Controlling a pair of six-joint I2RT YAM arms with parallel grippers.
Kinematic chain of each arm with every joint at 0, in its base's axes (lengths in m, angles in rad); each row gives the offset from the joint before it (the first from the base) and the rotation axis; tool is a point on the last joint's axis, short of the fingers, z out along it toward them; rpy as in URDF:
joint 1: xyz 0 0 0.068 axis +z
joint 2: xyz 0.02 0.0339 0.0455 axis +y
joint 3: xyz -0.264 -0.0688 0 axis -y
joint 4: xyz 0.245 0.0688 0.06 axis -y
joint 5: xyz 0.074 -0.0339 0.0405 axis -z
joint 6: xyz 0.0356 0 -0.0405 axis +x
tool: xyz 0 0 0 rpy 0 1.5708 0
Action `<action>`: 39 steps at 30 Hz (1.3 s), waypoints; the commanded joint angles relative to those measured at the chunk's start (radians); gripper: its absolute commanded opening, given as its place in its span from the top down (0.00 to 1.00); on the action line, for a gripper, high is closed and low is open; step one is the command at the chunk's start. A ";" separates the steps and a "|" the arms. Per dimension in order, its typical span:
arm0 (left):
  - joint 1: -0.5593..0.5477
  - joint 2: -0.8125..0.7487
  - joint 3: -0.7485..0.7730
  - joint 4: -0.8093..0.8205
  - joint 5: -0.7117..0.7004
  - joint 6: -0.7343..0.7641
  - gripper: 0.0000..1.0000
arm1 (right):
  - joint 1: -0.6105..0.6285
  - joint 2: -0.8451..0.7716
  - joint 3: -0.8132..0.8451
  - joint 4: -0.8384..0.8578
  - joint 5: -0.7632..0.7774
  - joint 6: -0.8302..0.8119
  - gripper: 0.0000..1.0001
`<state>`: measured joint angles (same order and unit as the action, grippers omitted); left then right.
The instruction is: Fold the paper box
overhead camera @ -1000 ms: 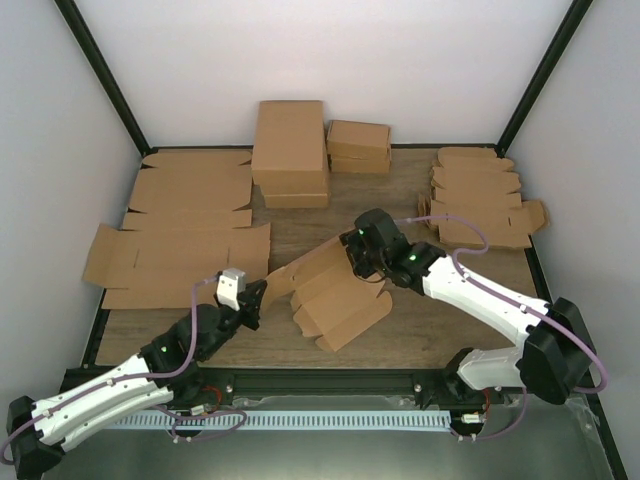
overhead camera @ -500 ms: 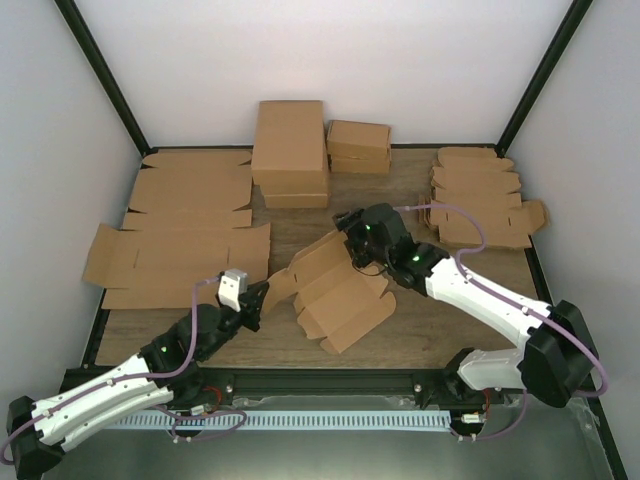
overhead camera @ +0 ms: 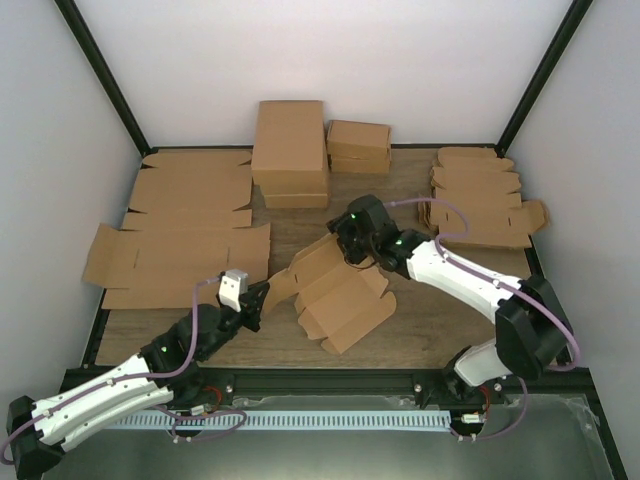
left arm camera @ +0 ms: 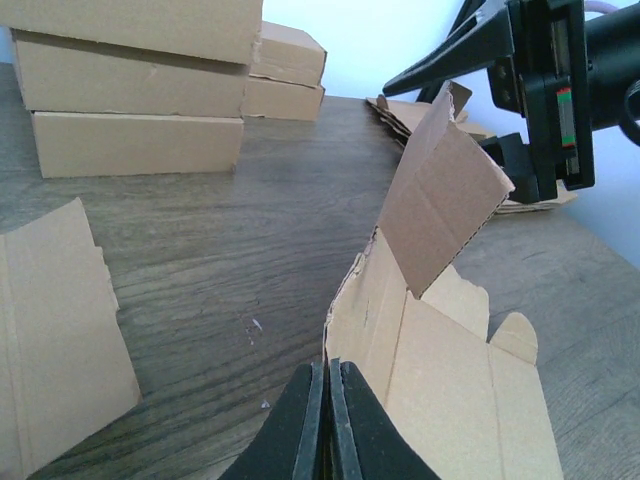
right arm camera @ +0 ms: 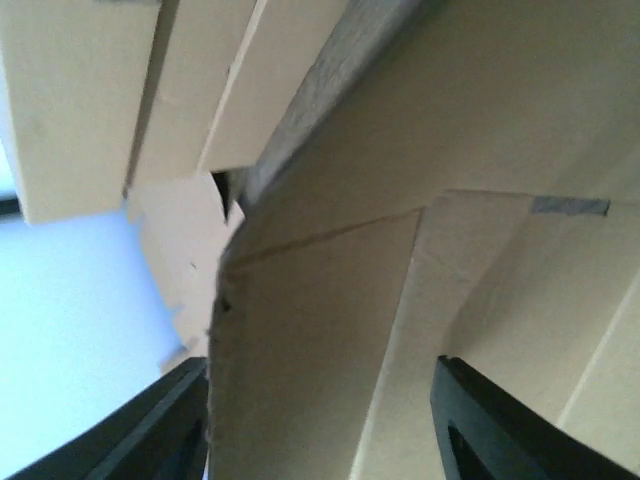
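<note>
The paper box (overhead camera: pixel 340 295) is a small brown die-cut piece lying partly unfolded at the table's middle. My left gripper (overhead camera: pixel 262 295) holds its near-left edge; in the left wrist view the jaws (left arm camera: pixel 327 375) are shut on the thin cardboard edge of the paper box (left arm camera: pixel 450 370). One flap (left arm camera: pixel 440 200) stands raised at the far end. My right gripper (overhead camera: pixel 345 240) is at that flap, and its black fingers (left arm camera: pixel 470 45) show behind it. In the right wrist view the right gripper (right arm camera: pixel 320 400) is open, with the flap (right arm camera: pixel 320 330) between the fingers and touching neither.
Two stacks of folded brown boxes (overhead camera: pixel 290 150) (overhead camera: pixel 358 145) stand at the back. Large flat cardboard sheets (overhead camera: pixel 180 230) cover the left side. A pile of small die-cut blanks (overhead camera: pixel 480 200) lies at the back right. White walls and black posts close the table in.
My right gripper has moved left and back and opened wider. The box's long flap still reaches left to the left gripper. The left gripper has kept its place and grip.
</note>
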<state>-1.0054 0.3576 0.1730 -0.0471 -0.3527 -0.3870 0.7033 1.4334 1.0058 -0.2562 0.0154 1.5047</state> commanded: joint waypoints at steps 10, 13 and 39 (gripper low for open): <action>-0.004 0.005 0.039 -0.018 0.043 -0.010 0.73 | -0.007 -0.045 -0.039 -0.011 -0.033 -0.068 0.92; -0.003 0.029 0.104 -0.040 0.086 -0.036 0.41 | -0.008 -0.075 -0.108 0.063 -0.056 -0.114 0.93; 0.245 0.705 0.689 -0.254 0.756 -0.091 0.00 | -0.007 -0.360 -0.160 -0.149 0.044 -0.458 0.92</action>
<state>-0.7712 1.0470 0.8253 -0.3752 0.2379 -0.4763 0.7017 1.0878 0.6575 -0.0837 -0.0734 1.1088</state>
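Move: The left hand still pinches the left tip of the paper box; the box's middle lies about 15 cm to its right, roughly level fore and aft and some 6 cm lower. The open right fingers straddle the box's upright far flap, whose middle is only about 3 cm below and 1 cm back. From the right hand, the tall box stack is about 14 cm ahead and 9 cm left, the small box stack about 17 cm ahead and 5 cm right. The right fingers close on the upright far flap and draw it back about 7 cm and down about 5, then lift it back to about the starting height while easing slightly forward, the fingers tilting upward and the hand turning counter-clockwise, each by nearly 20 degrees. Meanwhile the left hand opens wide and lets go of the box's left tip, arcs up and over to the right about 8 cm, rising almost 9 cm before sinking halfway back and edging forward, and tips down some 25 degrees to face the box's side with its fingers spread. ##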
